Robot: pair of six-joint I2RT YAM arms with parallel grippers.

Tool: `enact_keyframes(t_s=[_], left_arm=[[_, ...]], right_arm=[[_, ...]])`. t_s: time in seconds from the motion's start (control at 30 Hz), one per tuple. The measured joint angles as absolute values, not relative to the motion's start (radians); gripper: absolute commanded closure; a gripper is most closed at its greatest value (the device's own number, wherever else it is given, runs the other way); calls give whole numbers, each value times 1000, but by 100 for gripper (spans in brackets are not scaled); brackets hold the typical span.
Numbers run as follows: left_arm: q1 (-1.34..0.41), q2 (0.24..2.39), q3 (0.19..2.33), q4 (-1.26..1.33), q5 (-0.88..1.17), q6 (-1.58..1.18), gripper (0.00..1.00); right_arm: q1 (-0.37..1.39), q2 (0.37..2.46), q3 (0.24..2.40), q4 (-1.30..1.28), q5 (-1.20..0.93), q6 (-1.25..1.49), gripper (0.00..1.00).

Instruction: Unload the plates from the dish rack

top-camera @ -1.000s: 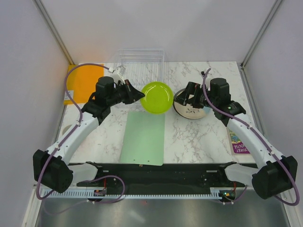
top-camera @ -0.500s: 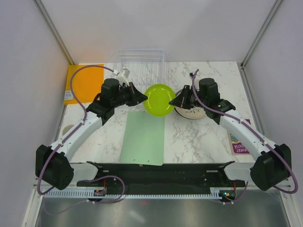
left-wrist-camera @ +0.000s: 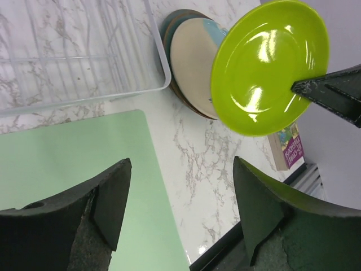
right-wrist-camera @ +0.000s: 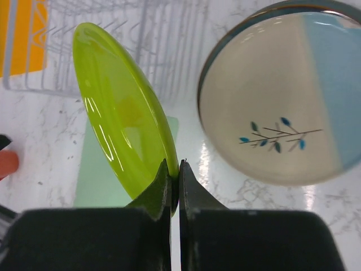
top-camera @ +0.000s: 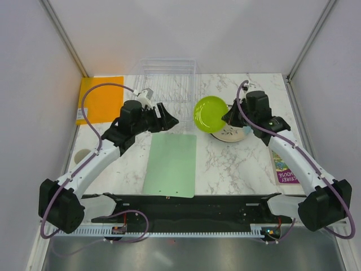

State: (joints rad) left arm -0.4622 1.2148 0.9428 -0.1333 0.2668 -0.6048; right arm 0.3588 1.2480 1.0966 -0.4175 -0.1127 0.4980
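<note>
A lime-green plate (top-camera: 210,113) (left-wrist-camera: 265,68) (right-wrist-camera: 121,127) hangs tilted in the air, and my right gripper (top-camera: 227,117) (right-wrist-camera: 176,169) is shut on its rim. Just beside it on the marble lies a stack of plates (top-camera: 230,134) (left-wrist-camera: 190,62), topped by a cream one with a leaf sprig (right-wrist-camera: 276,118). My left gripper (top-camera: 169,118) (left-wrist-camera: 180,186) stands open, empty, over the marble beside the pale-green mat, apart from the lime plate. The clear dish rack (top-camera: 169,79) (left-wrist-camera: 73,51) (right-wrist-camera: 141,39) at the back holds no plates that I can see.
A pale-green mat (top-camera: 172,164) (left-wrist-camera: 62,169) lies in the middle of the marble table (top-camera: 225,164). An orange sheet (top-camera: 98,99) is at the far left. A small book (top-camera: 284,169) (left-wrist-camera: 289,148) lies near the right edge.
The lime-green plate passed from my left gripper to my right one. The left jaws opened and let go; the right shut on the rim and carried the plate rightward toward the stack.
</note>
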Motion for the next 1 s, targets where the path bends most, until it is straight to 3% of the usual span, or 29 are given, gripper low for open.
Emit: enact_keyframes(t_s=[0.3, 0.93, 1.0], left_arm=[[-461, 1112, 903, -186, 180, -556, 21], [-462, 1084, 894, -216, 155, -532, 22], [-462, 1084, 892, -220, 153, -529, 22]], right_arm=[[169, 1258, 1078, -480, -74, 447, 100], [118, 1443, 1032, -456, -70, 429, 99], [113, 1454, 1032, -450, -70, 430, 85]])
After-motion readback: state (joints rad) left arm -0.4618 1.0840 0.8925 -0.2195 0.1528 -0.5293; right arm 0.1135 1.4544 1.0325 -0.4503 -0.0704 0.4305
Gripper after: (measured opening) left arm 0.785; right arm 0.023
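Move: My right hand has the green plate pinched by its right-hand rim. The plate stack it is bound for lies about 7 cm ahead, 5 cm to the right and 15 cm below. The empty dish rack stands some 19 cm ahead and 25 cm left of this hand, and the green mat about 13 cm back and 24 cm left, near table level. From my open left hand the stack is roughly 8 cm ahead, 27 cm right and 16 cm down. I keep my right fingers shut on the green plate's rim and carry it quickly to my right, about 10 cm in all, then sink some 10 cm onto the stack's level, easing slightly forward. As I lower, the wrist tips the fingers further down and turns about 15 degrees clockwise. My left hand, open and empty, draws some 3 cm left, away from the plate. ##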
